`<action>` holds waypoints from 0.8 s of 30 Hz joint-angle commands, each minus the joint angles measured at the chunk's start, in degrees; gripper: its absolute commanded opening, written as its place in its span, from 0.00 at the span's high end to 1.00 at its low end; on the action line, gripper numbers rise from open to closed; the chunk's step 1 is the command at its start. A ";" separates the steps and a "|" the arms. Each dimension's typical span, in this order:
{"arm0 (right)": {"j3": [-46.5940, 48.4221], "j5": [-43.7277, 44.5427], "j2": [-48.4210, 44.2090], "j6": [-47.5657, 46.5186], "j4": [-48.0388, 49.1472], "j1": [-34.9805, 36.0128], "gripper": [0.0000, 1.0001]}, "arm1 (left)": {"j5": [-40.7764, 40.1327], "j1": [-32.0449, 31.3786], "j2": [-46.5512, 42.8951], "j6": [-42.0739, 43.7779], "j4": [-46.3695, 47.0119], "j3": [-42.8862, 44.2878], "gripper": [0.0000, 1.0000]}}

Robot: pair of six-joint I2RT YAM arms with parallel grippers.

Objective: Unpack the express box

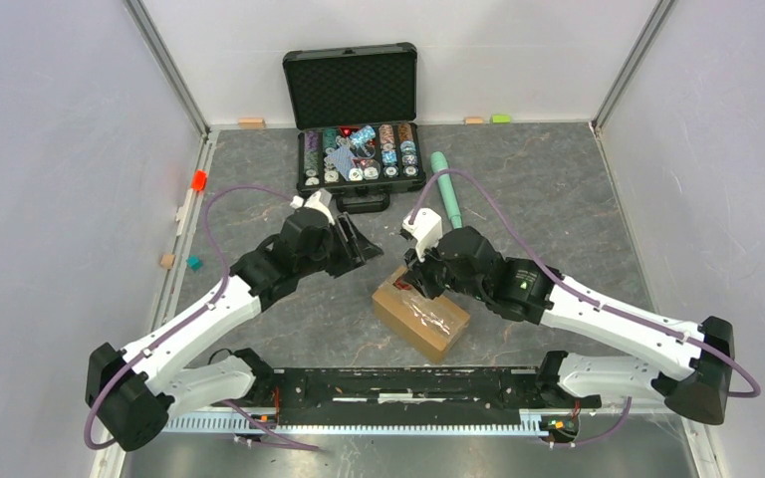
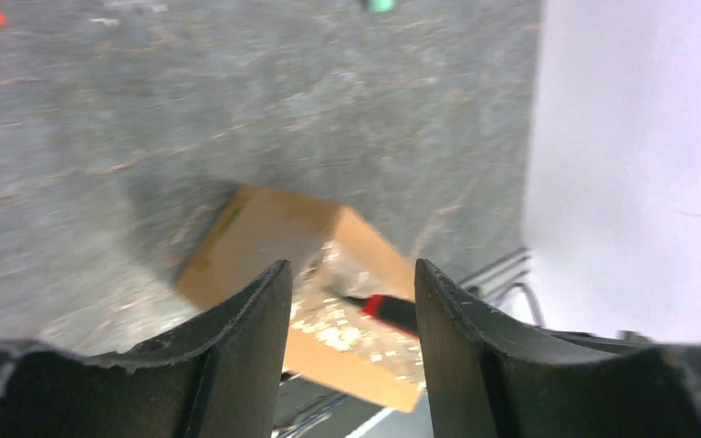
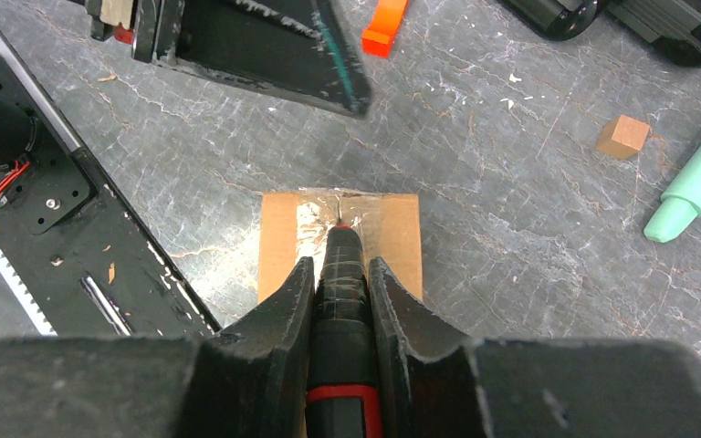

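Note:
The express box (image 1: 421, 317), a small brown carton with glossy tape on top, lies on the table in front of the arm bases. My right gripper (image 1: 420, 282) hangs over its far end, shut on a black and red cutter (image 3: 342, 274). The cutter's tip rests on the taped seam at the box's (image 3: 392, 228) far edge. My left gripper (image 1: 359, 244) hovers to the box's upper left, apart from it, open with nothing between its fingers (image 2: 256, 319). In the left wrist view the box (image 2: 274, 237) and the cutter (image 2: 388, 310) show below the open gap.
An open black case of poker chips (image 1: 359, 119) stands at the back. A mint green cylinder (image 1: 446, 189) lies to its right. An orange block (image 1: 199, 180), a wooden block (image 1: 166, 261) and a teal block (image 1: 193, 263) sit by the left wall. The black base rail (image 1: 398, 383) runs along the near edge.

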 commanded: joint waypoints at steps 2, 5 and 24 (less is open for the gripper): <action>-3.29 -0.72 -2.59 1.36 1.70 0.33 1.00 | 1.71 -3.51 2.58 -13.59 21.32 -3.10 0.40; -4.15 -0.32 -3.35 1.33 2.28 0.33 1.00 | -0.40 -6.39 5.10 -17.36 30.05 -6.10 0.40; -1.92 0.05 -3.31 1.88 0.64 0.38 1.00 | -20.15 -17.75 9.83 -31.17 23.86 -21.80 0.39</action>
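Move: The open left hand hangs off the far left end of the box; the box's middle lies about 9 cm back and 10 cm to its right, some 13 cm below. Also from the left hand, an orange block lies about 8 cm ahead and 8 cm left, and a small wooden cube 14 cm ahead and 12 cm right. The right hand holds the knife at the tape, the box's middle some 15 cm below it, about 2 cm back and straight in line sideways. The left hand arcs to the right over the left end of the box, first rising about 2 cm and then sinking some 5 cm, to end about 7 cm farther right beside the knife's blade, its left side rolling down some 25 degrees while its fingers stay open. The right hand keeps its grip on the knife with the blade at the tape, easing only about 1 cm right and back along the box. ##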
